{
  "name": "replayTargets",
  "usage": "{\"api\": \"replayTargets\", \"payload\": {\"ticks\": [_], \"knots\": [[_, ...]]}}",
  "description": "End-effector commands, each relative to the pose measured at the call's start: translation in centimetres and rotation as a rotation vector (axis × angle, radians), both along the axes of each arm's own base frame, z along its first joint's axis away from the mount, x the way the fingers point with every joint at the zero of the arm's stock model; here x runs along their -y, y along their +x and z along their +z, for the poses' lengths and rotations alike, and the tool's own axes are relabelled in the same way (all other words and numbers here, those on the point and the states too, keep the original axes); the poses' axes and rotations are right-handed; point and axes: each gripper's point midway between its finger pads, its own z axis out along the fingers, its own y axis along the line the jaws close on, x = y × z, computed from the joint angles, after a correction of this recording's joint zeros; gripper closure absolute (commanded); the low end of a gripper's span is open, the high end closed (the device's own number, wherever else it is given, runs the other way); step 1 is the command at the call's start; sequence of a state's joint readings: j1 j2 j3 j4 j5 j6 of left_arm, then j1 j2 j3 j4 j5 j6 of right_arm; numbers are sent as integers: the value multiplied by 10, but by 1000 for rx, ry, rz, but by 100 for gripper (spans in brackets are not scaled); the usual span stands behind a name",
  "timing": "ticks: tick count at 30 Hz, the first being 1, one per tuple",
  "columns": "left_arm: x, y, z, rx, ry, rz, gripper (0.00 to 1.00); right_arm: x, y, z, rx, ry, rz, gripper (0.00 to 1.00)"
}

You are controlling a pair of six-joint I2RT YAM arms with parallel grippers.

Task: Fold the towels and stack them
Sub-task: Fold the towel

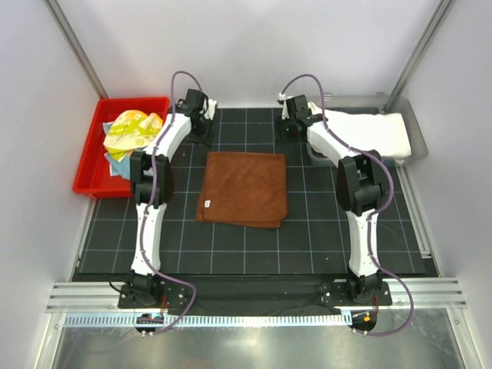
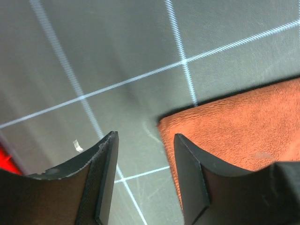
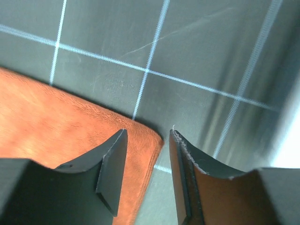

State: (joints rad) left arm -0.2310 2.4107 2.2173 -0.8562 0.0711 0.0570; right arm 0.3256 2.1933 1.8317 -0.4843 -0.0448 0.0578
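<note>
A rust-brown towel lies folded flat in the middle of the black grid mat. My left gripper hangs just beyond its far left corner, and my right gripper just beyond its far right corner. In the left wrist view the left gripper is open over bare mat, beside the brown towel's corner. The right gripper is open too, straddling the edge of the towel's corner without gripping it. A white towel lies folded at the right. A yellow printed towel is crumpled over a light blue one.
A red bin at the far left holds the yellow and blue towels. The white towel rests in a grey tray at the far right. White walls and metal posts close in the mat.
</note>
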Motion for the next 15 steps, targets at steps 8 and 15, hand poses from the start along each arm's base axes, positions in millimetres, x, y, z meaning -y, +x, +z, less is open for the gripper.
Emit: {"api": "replayTargets", "payload": {"ticks": [8, 15], "knots": [[1, -129, 63, -105, -151, 258, 49, 10, -142, 36, -256, 181, -409, 51], [10, -215, 29, -174, -235, 300, 50, -3, -219, -3, -405, 277, -458, 51]]}}
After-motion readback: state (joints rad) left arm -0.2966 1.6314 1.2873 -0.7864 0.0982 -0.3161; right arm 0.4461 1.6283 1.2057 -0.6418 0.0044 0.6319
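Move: The left hand hangs, empty, just above the far-left corner of the folded brown towel. The towel's near-left corner, apparently its goal, lies about 28 cm back and 5 cm below, level sideways; the white label is some 23 cm back and 2 to the right. The near-right corner is about 28 cm back, 1 left and 6 below the right hand, with the far-right corner only about 3 back and 1 right of that hand. Already free of the towel's far corners, both hands lift some 6 cm and sweep back about 20 cm towards its near edge, the left travelling just outside the left side and the right along the right side, each starting to sink again before the end. Their fingers stay about half open and touch nothing, while the wrists tip the fingers steeper towards the table, the left turning about 15 degrees counter-clockwise and the right some 20 degrees clockwise. ##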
